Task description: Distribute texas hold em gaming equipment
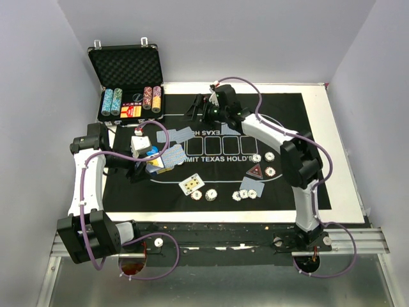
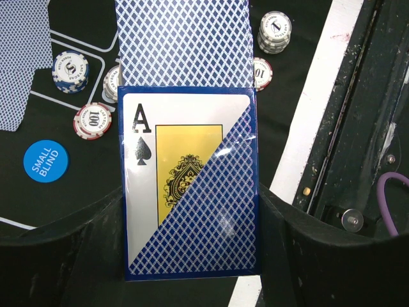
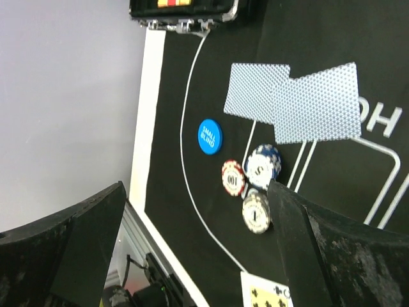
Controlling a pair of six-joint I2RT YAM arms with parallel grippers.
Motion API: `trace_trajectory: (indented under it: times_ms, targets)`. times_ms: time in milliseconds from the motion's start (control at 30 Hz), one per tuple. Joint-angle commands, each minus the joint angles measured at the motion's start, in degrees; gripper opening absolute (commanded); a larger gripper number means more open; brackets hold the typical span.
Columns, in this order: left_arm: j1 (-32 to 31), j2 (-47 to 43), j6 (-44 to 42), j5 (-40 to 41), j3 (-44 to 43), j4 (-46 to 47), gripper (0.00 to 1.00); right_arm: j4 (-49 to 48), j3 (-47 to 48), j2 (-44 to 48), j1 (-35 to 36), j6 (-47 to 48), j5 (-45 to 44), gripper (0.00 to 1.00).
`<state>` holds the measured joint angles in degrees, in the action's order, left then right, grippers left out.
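Observation:
My left gripper (image 2: 192,204) is shut on a blue card box (image 2: 185,185) printed with an ace of spades, and a blue-backed card (image 2: 182,41) sticks out of its top. It hangs over the mat's left side (image 1: 142,152). Beneath it lie poker chips (image 2: 92,119) and the blue small blind button (image 2: 46,160). My right gripper (image 3: 197,188) is open and empty, above the far side of the mat (image 1: 197,109). Two blue-backed cards (image 3: 316,112) lie face down, with chips (image 3: 256,212) near them. A dark red triangular marker (image 1: 255,171) sits at the right among chips (image 1: 270,171).
The black mat (image 1: 287,115) covers most of the table. An open foam-lined case (image 1: 128,67) with chip stacks stands at the back left. A face-up card (image 1: 192,184) and more chips (image 1: 209,194) lie near the mat's front edge.

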<state>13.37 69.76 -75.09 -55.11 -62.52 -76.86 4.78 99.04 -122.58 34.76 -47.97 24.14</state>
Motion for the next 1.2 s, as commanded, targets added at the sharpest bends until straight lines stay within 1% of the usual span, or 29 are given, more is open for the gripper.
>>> trace_trajectory:
  times_ms: [0, 67, 133, 200, 267, 333, 433, 500, 567, 667, 733, 767, 833, 1000, 1167]
  targets:
    - [-0.18, -0.85, -0.67, -4.04, -0.58, -16.04, 0.12, 0.75, -4.32, 1.75, 0.13, 1.91, -1.12, 1.0]
    - [-0.18, -0.41, -0.15, -4.47, -1.02, -16.04, 0.12, 5.31, 0.69, -2.46, 0.13, 3.05, -0.59, 1.0]
    - [-0.27, -0.76, 0.2, -4.65, -1.29, -16.04, 0.12, 3.59, -0.51, -2.66, 0.13, 1.83, 0.2, 1.0]
    - [-0.27, -1.64, -0.4, -4.57, -0.85, -16.04, 0.12, -2.11, -5.76, 0.57, 0.04, 0.25, 0.82, 1.0]
    - [-0.18, -1.56, -0.67, -4.83, -0.58, -16.04, 0.12, -4.16, -9.99, 4.36, -0.05, -0.46, 1.52, 1.0]
    - [-0.18, -0.77, -0.32, -5.18, -0.93, -16.04, 0.12, -8.89, -14.56, 8.22, -0.05, -1.77, 3.62, 1.0]
    - [-0.36, -0.32, -0.67, -5.18, -0.94, -16.04, 0.12, -17.84, -24.66, 15.42, -0.13, -7.21, 6.61, 1.0]
    - [-0.36, -0.32, -1.2, -5.18, -0.76, -16.04, 0.12, -22.86, -28.89, 18.77, -0.05, -10.64, 8.46, 1.0]
    - [-0.27, -0.06, -1.11, -5.27, -0.76, -16.04, 0.12, -24.28, -31.88, 22.02, 0.04, -12.41, 8.47, 1.0]
    - [-0.27, -0.32, -1.03, -5.27, -0.67, -16.04, 0.12, -23.85, -34.96, 25.63, 0.04, -13.12, 8.03, 1.0]
    - [-0.27, -0.5, -1.11, -5.09, -0.5, -15.95, 0.12, -26.29, -37.07, 27.3, 0.3, -15.39, 8.46, 1.0]
    - [-0.36, -0.59, -1.11, -5.01, -0.41, -15.95, 0.12, -27.79, -37.69, 27.83, 0.74, -16.19, 8.73, 1.0]
    - [-0.45, -0.59, -0.94, -4.65, -0.41, -16.04, 0.12, -27.46, -37.18, 28.02, 2.58, -15.59, 8.64, 1.0]
    - [-0.36, -0.76, -0.5, -4.21, -0.5, -16.04, 0.12, -20.52, -32.96, 25.21, 8.38, -10.67, 6.8, 1.0]
    - [-0.45, -1.03, -0.06, -3.51, -0.41, -16.04, 0.12, -21.04, -33.3, 23.71, 10.15, -10.66, 5.92, 1.0]
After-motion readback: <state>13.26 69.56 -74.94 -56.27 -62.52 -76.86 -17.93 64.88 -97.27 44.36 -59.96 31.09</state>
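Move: The cards sticking out of the box in the left hand are the right hand's goal: about 17 cm back from it, 7 cm to its left and roughly level. From the left hand they lie some 10 cm right and 3 cm forward. On the mat 12 cm beneath the right hand, the nearer dealt face-down card lies 3 cm ahead and 5 cm left, the blue 5 chip stack 4 cm back and 9 cm left, the face-up clubs card 20 cm back and 2 cm left. The cards poking from the box wait in the left hand, which keeps its grip in place, while the empty right hand comes back towards them from the dealt pair, about 17 cm in all. It first dips some 5 cm, then climbs to end about 6 cm higher, drifting right and finally swinging back left. Its left side tips up about 15 degrees, with a slight counter-clockwise turn; the fingers stay wide open. ##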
